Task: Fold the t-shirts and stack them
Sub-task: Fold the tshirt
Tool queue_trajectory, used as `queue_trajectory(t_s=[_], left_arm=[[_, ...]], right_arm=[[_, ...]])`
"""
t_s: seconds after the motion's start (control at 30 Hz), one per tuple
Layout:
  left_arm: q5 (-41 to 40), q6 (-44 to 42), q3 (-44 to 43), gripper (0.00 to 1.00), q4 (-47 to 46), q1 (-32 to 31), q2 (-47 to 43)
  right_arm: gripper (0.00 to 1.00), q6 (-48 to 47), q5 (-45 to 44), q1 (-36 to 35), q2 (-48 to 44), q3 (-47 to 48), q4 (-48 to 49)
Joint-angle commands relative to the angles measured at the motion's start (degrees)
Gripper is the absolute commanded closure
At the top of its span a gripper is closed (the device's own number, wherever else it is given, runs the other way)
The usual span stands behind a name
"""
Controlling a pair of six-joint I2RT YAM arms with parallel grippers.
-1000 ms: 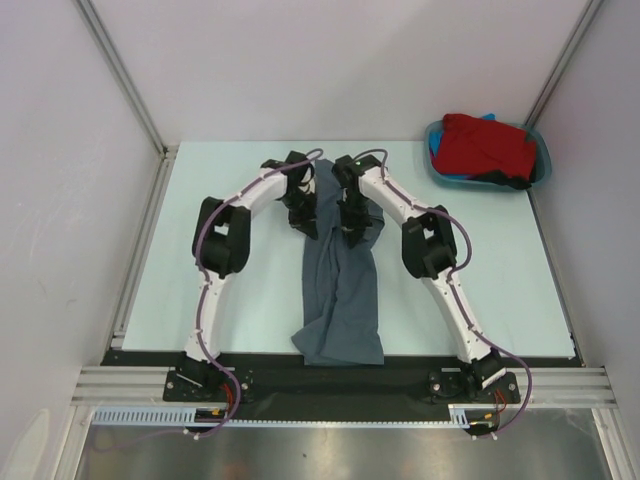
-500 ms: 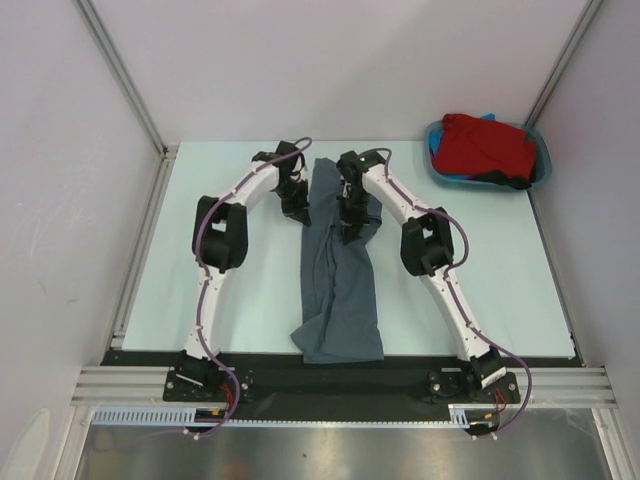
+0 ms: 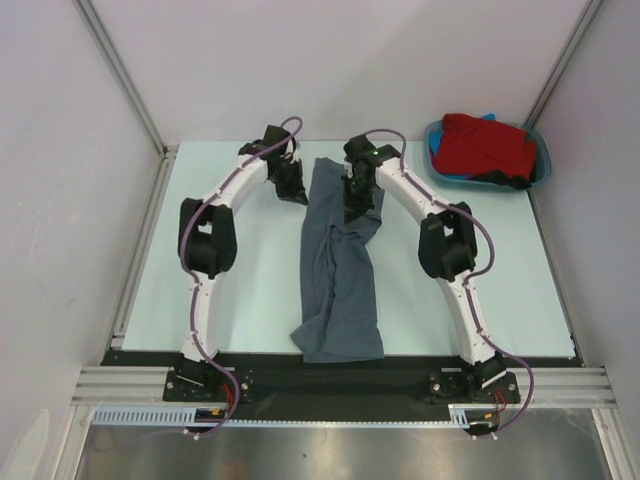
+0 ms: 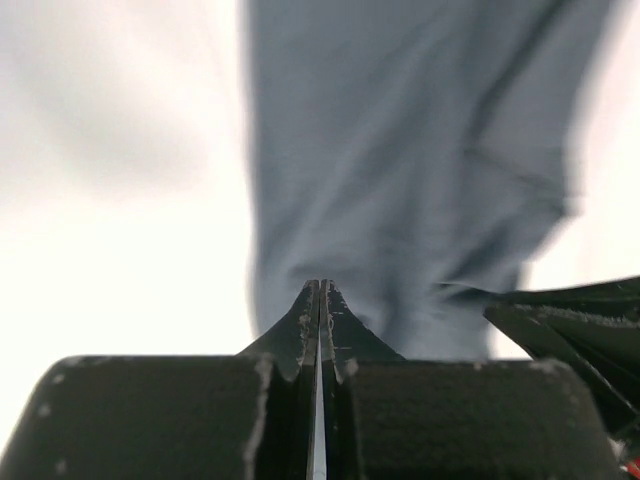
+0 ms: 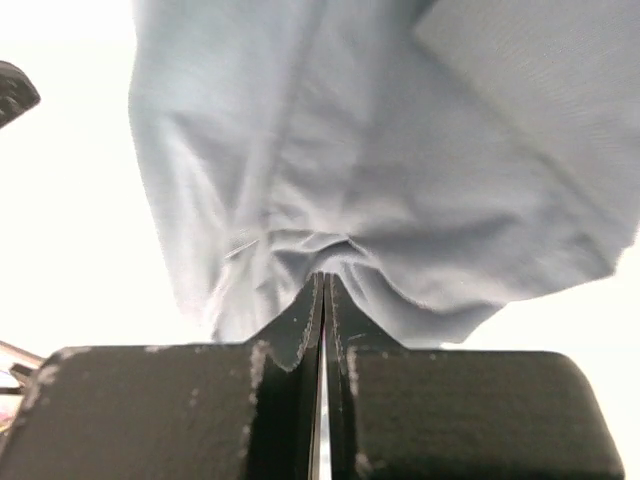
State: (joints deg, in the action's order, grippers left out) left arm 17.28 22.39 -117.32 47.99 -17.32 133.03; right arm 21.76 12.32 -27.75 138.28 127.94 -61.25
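Observation:
A dark slate-grey t-shirt lies as a long rumpled strip down the middle of the pale table, its far end lying flat between the two grippers. My left gripper is shut at the shirt's far left edge. In the left wrist view the blurred grey cloth runs right up to its closed tips. My right gripper is shut and empty above the far right part. The right wrist view shows the cloth bunched below those tips. A bright red t-shirt sits crumpled in the tub.
The teal tub stands at the far right corner, with bits of blue and black cloth under the red shirt. White walls and metal frame rails close in the table. The shirt's near hem overlaps the black strip at the front edge.
Both grippers have moved away from the bases, the left also drifting left. The grey shirt's far end lies about where it did and still shows between them.

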Motion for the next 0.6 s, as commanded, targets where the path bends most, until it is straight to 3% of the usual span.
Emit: queue_trajectory(t_s=[0.0,0.13,0.3,0.57], left_arm=[[3.46,3.53,-0.54,1.0,-6.24,0.36,-7.26],[7.24,5.12,2.43,1.0,-6.14,-0.17,-8.74],[10.58,3.72,17.19,1.0,-7.56,-3.58,-16.13],[10.58,1.08,26.34,1.0,-3.69,-8.69,-22.46]], right_arm=[[1.0,-0.75,-5.88,0.85,-7.49,0.47,5.7],[1.0,-0.14,-8.53,2.87,-2.25,7.2,5.01],[1.0,0.39,-10.82,4.8,10.33,20.13,2.72],[1.0,1.71,-13.98,6.39,14.56,18.83,11.24]])
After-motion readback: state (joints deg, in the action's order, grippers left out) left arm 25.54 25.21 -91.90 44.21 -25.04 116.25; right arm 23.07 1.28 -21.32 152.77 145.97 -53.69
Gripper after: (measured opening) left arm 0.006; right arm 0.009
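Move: The folded t-shirt lies lengthwise below me: its middle is about 17 cm back and 9 cm right of my left hand, and about 12 cm back and 1 cm left of my right hand, some 6 cm lower. Its far end is roughly 17 cm straight ahead of my right hand. A bunched bulge on its right edge sits 6 cm to that hand's right, level with it. The basket is some 20 cm ahead and 38 cm right. My hands part over the shirt in two quick hops, fingers staying shut. My right hand rises about 6 cm, arcs 12 cm forward and some 5 cm right towards the far end, then comes down close over the cloth, its fingertips swinging forward. My left hand also lifts over 5 cm, then sweeps back about 13 cm and slightly right towards the shirt's middle while sinking, ending still clear of the cloth. ##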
